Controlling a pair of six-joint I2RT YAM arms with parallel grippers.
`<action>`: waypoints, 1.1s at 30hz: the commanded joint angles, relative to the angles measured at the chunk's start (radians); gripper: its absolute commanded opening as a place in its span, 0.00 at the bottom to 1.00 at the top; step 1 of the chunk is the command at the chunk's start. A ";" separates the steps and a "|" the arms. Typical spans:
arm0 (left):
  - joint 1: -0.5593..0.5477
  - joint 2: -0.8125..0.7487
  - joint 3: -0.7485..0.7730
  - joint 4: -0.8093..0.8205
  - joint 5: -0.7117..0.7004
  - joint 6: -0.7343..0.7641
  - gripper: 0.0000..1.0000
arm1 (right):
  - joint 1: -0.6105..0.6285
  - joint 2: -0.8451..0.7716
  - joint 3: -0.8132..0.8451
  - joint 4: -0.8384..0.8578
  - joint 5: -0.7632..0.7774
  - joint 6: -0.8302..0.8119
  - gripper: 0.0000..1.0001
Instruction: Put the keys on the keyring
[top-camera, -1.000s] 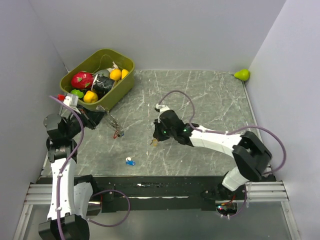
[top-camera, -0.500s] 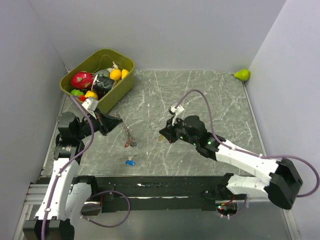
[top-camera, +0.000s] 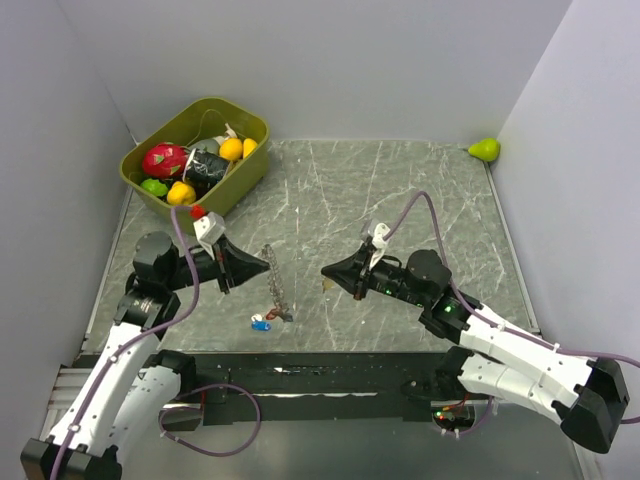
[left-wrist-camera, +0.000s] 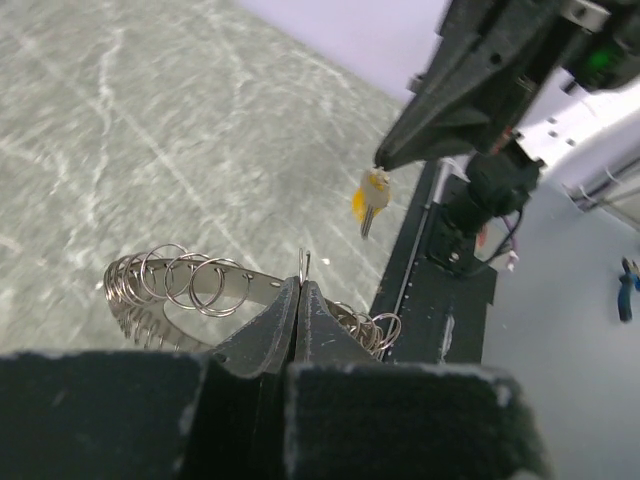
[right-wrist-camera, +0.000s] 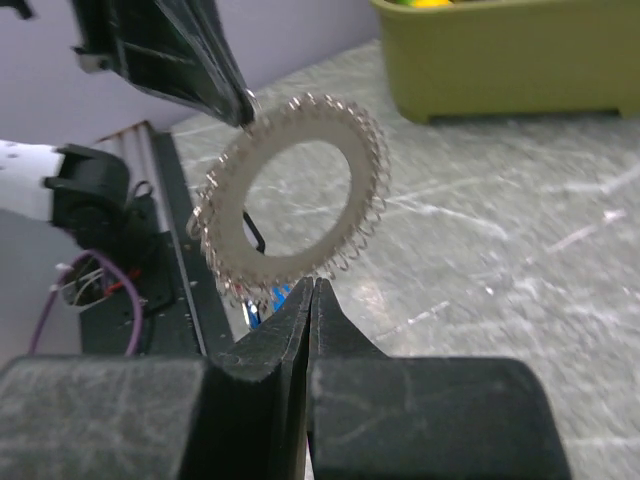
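My left gripper (top-camera: 262, 267) is shut on the rim of the keyring (top-camera: 274, 287), a flat silvery loop edged with small wire rings (left-wrist-camera: 190, 285), which hangs down from it. A small dark key (top-camera: 285, 316) dangles at its lower end. My right gripper (top-camera: 325, 270) faces it from the right, shut on a yellow-headed key (left-wrist-camera: 372, 195) that hangs from its tip; a short gap separates key and ring. In the right wrist view the keyring (right-wrist-camera: 300, 190) fills the space just past my shut jaws, and the held key is hidden. A blue key (top-camera: 261, 322) lies on the table.
An olive bin (top-camera: 250, 125) of fruit toys stands at the back left. A green pear (top-camera: 485, 149) lies in the far right corner. Grey walls close in the table on three sides, and the black rail (top-camera: 320, 370) runs along the near edge.
The left gripper has carried the keyring rightward and toward the near edge. The right gripper has risen with the yellow key. Both now face each other.
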 joint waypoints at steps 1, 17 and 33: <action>-0.057 -0.062 -0.024 0.127 0.040 0.018 0.01 | -0.002 -0.026 0.004 0.104 -0.108 -0.026 0.00; -0.255 -0.069 -0.018 -0.011 -0.133 0.174 0.01 | -0.004 0.073 0.081 0.099 -0.315 -0.016 0.00; -0.379 -0.059 0.005 -0.107 -0.324 0.248 0.01 | 0.051 0.158 0.121 0.147 -0.325 0.022 0.00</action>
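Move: The right hand pinches a key with a yellow tag; the keyring's free loop it is brought to sits in the left fingertips, about 10 cm to its left, 1 cm ahead and level in height. From the left hand, that key lies some 11 cm right, 1 cm back and 2 cm lower; the keyring's band hangs with its middle 5 cm below, 3 cm ahead and 1 cm right. The blue tag lies on the table about 4 cm left of the left hand, level with it fore and aft, 22 cm below. The two closed grippers close in on each other while drawing back towards the bases: the left, still pinching the keyring by its loop, comes back about 4 cm and goes 3.5 cm right, then sinks nearly 4 cm late on as its fingers tip down some 10 degrees. The right, keeping its grip on the key, comes back about 4.5 cm and goes some 3.5 cm left, swinging about 20 degrees counter-clockwise so that its fingers point more squarely at the loop, its height little changed by the end. ##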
